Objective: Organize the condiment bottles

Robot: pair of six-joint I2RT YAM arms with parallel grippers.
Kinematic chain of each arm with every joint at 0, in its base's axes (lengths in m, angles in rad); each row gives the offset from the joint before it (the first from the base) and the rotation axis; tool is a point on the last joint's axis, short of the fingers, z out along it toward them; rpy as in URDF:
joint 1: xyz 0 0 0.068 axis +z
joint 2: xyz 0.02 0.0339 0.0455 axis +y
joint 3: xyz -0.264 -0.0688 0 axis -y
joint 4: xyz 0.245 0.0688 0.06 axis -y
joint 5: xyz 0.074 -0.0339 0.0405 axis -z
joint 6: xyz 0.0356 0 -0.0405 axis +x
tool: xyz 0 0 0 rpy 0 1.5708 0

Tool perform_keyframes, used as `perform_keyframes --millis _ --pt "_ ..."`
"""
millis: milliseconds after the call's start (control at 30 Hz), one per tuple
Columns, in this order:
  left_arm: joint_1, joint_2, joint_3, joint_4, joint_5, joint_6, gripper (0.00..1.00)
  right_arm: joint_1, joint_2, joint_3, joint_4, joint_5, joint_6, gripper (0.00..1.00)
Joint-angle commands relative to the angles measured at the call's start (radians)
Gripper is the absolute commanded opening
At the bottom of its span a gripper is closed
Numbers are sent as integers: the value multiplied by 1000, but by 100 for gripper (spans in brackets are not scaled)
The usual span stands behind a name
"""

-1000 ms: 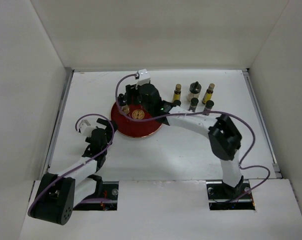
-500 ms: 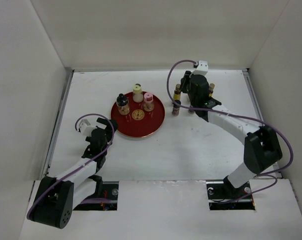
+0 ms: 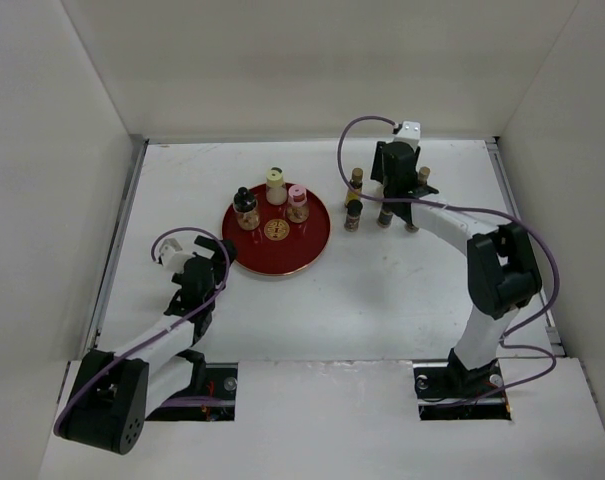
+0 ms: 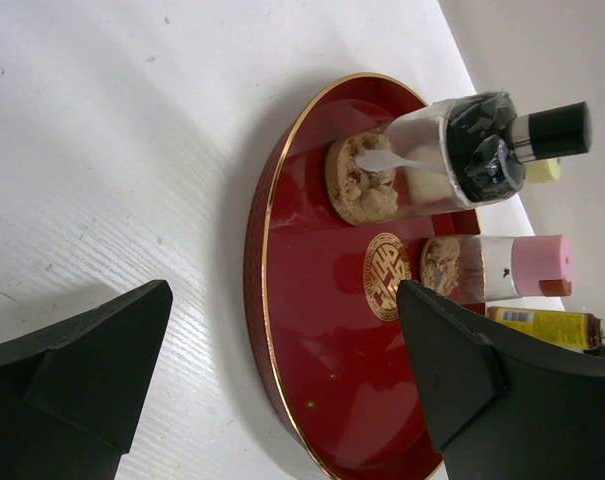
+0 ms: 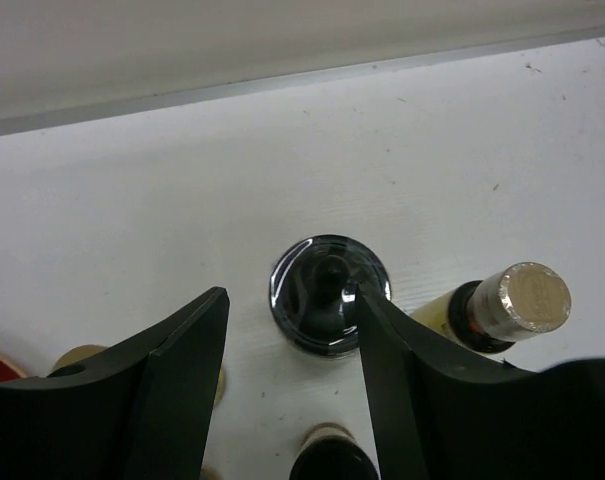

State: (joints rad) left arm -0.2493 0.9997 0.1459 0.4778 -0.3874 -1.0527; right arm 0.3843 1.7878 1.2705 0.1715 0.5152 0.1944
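A red tray holds three condiment bottles: a black-capped jar, a cream-capped one and a pink-capped one. My left gripper rests open just off the tray's near-left rim, gripping nothing. At the back right my right gripper hangs open over a group of bottles. In the right wrist view a glossy black domed jar top lies below, between the fingers, with the right finger overlapping its edge. A yellow bottle stands to its right.
Around the right gripper stand slim yellow bottles and dark-capped ones. White walls enclose the table on the left, back and right. Purple cables loop off both wrists.
The right arm swung from over the tray to the back-right bottle group, then shifted slightly farther back over the domed jar. The left arm stayed put.
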Motion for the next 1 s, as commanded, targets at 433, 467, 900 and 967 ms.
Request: perform_keyframes --millis 433,467,900,967 --pt "2 31 3 70 -5 5 100 -68 110 122 6 -7 -6 38" --pt "2 34 1 71 -5 2 100 -71 114 127 5 -12 -6 36" --pt "5 30 -5 84 -1 2 100 -72 -47 113 89 -12 20 16" --pt "3 25 -5 84 -1 0 100 -71 -96 121 86 -9 10 16"
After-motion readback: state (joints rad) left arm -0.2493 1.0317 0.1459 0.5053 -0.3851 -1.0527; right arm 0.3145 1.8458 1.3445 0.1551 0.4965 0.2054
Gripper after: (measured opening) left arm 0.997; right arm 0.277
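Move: The black-lidded jar stands just ahead of the right gripper, about 3 cm farther out and 3 cm to the right, its middle some 8 cm below. Yellow bottles flank the jar, one about 8 cm to its left, the other about 7 cm to its right, both a touch nearer the base; a small dark-capped bottle stands roughly 5 cm in front of the jar, on the base side. From the left hand the jar is about 20 cm ahead and 42 cm right, near its height. Ease the right gripper, fingers half open, forward and right about 3 cm each while sinking some 2.5 cm, so the fingers come down around the black lid between the two yellow bottles. Close on the way until the pads pinch the lid, hold there, then start straight up about 2 cm with the grip kept. ##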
